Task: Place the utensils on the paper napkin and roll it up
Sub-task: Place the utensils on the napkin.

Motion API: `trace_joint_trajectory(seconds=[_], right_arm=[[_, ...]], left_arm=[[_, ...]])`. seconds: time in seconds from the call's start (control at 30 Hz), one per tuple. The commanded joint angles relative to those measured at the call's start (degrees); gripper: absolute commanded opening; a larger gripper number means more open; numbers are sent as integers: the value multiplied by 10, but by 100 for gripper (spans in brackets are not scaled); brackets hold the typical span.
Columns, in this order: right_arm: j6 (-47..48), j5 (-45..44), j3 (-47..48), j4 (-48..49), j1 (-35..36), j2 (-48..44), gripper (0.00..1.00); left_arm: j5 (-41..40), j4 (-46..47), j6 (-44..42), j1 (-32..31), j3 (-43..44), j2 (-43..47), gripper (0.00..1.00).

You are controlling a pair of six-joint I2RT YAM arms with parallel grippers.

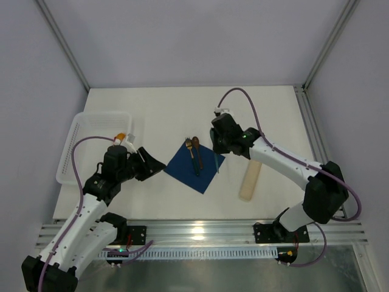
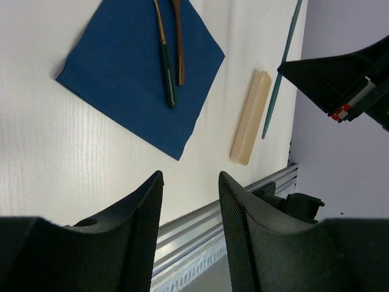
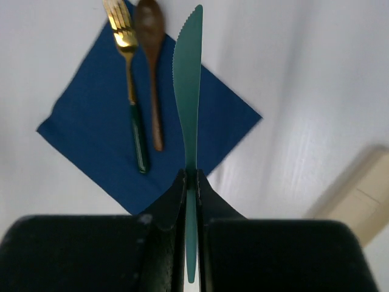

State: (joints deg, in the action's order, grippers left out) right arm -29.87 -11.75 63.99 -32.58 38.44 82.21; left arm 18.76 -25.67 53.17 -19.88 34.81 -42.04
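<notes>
The dark blue paper napkin (image 1: 181,168) lies flat as a diamond at mid table. Two utensils rest on it side by side: a gold fork with a dark green handle (image 1: 192,156) and a brown spoon (image 1: 197,152). My right gripper (image 1: 216,149) hovers over the napkin's right corner, shut on a teal knife (image 3: 187,79) whose serrated blade points out ahead of the fingers (image 3: 190,175). The wrist view shows napkin (image 3: 91,128), fork (image 3: 130,91) and spoon (image 3: 152,73) below the blade. My left gripper (image 1: 159,164) stands open and empty just left of the napkin (image 2: 121,73).
A pale beige bar (image 1: 250,180) lies right of the napkin, also seen as the bar (image 2: 250,118) in the left wrist view. A white mesh basket (image 1: 79,143) stands at the table's left edge. An aluminium rail (image 1: 200,231) runs along the near edge.
</notes>
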Motion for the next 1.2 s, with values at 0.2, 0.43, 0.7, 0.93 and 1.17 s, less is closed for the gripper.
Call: trace_joint_trajectory(seconds=[0.2,0.43,0.7,0.93,1.17], right_arm=[[89,52,208,18,52,206,4],[103,64,260,25,77,293,4],[79,56,263,38,95,322,3],[51,41,261,51,96,342,4],[20,23,254,61,96,351,4]], left_arm=[[-19,-16,-7,-2,12,18,44],[-17,-10,-5,-2,9,14,43],[-15,-10,-5,-2,6,14,43],[-15,-16,-7,-2,11,14,44],[-15,-19,-10,-2,15,14,44]])
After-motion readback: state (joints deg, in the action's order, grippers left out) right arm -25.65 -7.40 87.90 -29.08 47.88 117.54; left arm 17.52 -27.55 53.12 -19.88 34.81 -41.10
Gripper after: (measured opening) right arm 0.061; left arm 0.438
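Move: The right hand already holds the knife upright in its shut fingers. The bare strip of napkin beside the fork lies about 14 cm to its left, 3 cm ahead and 14 cm below. The spoon lies in between, 8 cm left and 4 cm ahead, then the fork, 11 cm left and 2 cm ahead. The empty wooden tray is 14 cm right and 8 cm back. From the left hand the strip is roughly 12 cm ahead, 10 cm right, 17 cm below. Swing the right gripper left about 14 cm, carrying the knife over the spoon and fork, and sink it some 9 cm towards the napkin strip on the fork's far side, easing only slightly forward. Turn the wrist counter-clockwise by around 20 degrees on the way, then a little back, and keep the knife pinched. ##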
